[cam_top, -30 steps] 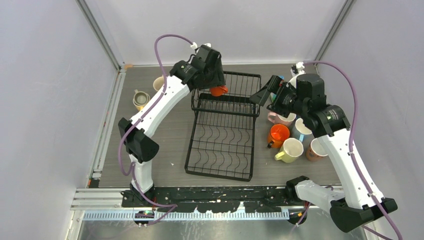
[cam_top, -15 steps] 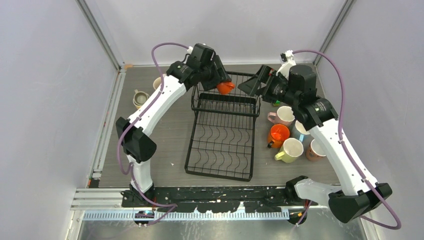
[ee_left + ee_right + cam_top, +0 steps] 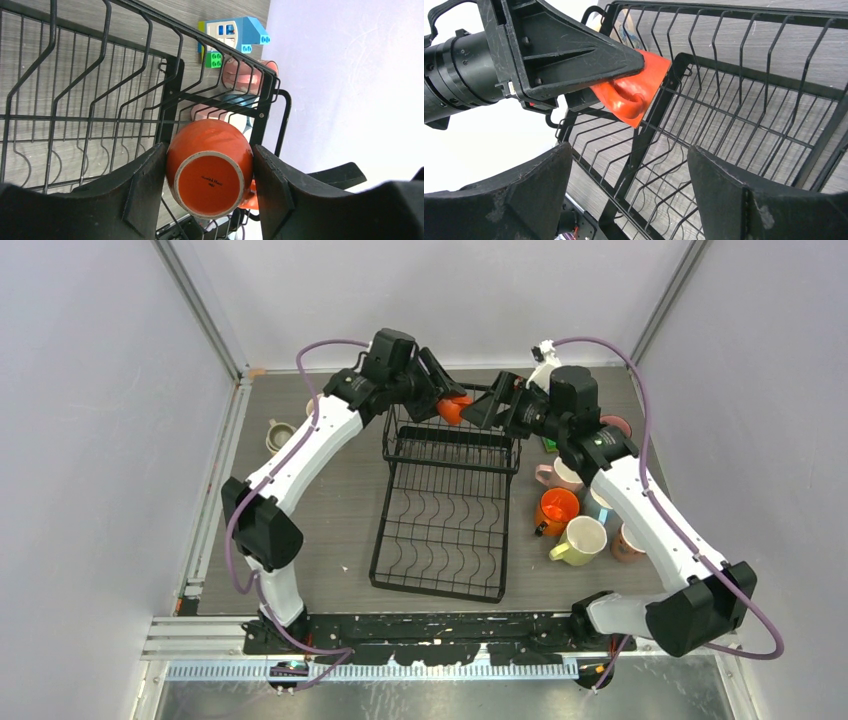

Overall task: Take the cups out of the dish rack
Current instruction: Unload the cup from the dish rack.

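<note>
My left gripper [image 3: 447,405] is shut on an orange cup [image 3: 457,410], held in the air over the far end of the black wire dish rack [image 3: 445,530]. In the left wrist view the cup's base [image 3: 210,175] faces the camera, pinched between both fingers. My right gripper [image 3: 488,405] stands open just right of the cup and faces it. In the right wrist view the orange cup [image 3: 634,87] and its handle hang ahead of the open jaws, with rack wires [image 3: 744,100] below. I see no cups in the rack's tray.
On the table right of the rack stand a pink cup [image 3: 565,475], an orange cup [image 3: 556,508], a yellow cup [image 3: 582,540] and others. Two cups [image 3: 281,437] sit at the left. A toy-block figure [image 3: 232,35] stands beyond the rack's far right corner.
The left gripper kept the orange cup over the rack's far end. The right arm swung left, bringing its open jaws close to the cup.
</note>
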You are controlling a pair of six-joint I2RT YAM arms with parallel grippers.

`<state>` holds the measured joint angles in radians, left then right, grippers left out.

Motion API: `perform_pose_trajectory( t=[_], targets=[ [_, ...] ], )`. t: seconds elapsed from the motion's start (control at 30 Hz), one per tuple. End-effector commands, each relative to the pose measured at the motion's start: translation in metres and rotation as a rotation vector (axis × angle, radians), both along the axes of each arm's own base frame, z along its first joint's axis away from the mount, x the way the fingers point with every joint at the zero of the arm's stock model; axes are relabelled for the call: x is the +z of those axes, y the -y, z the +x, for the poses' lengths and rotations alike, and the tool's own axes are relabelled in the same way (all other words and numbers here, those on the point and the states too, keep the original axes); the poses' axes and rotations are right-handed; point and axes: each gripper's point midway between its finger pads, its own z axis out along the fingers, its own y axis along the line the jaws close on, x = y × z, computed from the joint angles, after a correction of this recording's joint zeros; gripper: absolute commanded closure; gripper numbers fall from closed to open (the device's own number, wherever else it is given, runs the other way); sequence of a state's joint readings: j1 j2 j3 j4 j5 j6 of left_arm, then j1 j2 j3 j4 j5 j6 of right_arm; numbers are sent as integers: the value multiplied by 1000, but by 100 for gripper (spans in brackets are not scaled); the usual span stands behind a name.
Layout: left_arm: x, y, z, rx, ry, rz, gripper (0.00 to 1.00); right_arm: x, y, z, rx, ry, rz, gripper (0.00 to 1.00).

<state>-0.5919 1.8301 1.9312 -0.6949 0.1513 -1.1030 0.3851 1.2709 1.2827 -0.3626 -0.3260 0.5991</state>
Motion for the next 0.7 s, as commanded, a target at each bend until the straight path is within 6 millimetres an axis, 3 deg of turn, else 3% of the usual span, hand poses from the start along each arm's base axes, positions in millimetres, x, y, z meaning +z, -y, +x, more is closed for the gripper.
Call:
perform_pose_trajectory(
  t=[0.0,0.27,0.67],
  targets=[
    [57,4,-6,-17,99,-148,100,20,-12,7,32,112,50,13],
    [66,10,-9,-23,87,-224,100,20,-16,17,8,173,85,31],
    [82,14,-18,-34,79,-333,100,31,-21,26,5,218,136,42]
  ],
)
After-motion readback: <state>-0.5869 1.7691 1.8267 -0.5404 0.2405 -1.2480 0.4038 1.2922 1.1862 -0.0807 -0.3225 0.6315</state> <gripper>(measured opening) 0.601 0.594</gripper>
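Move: The orange cup, already pinched in the left hand, lies about 5 cm left, 3 cm ahead and 2 cm below the open right hand. The rack's top basket is centred some 6 cm left, 2 cm back and 15 cm beneath that hand, with the pink cup about 13 cm right, 2 cm back and 25 cm down. From the left hand, the held cup's middle is 2 cm ahead, 2 cm right and 2 cm below; the right gripper is roughly 7 cm right, 1 cm back, level. The orange cup is brought and met for a handover: the left hand keeps its pinch and lifts it about 2.5 cm, drifting slightly right and, late on, back, while rolling some 10 degrees, left side down. The right hand eases about 2.5 cm forward and left towards the cup, dipping slightly then rising, tips up a little, and closes from nearly wide open to a bit over half. ##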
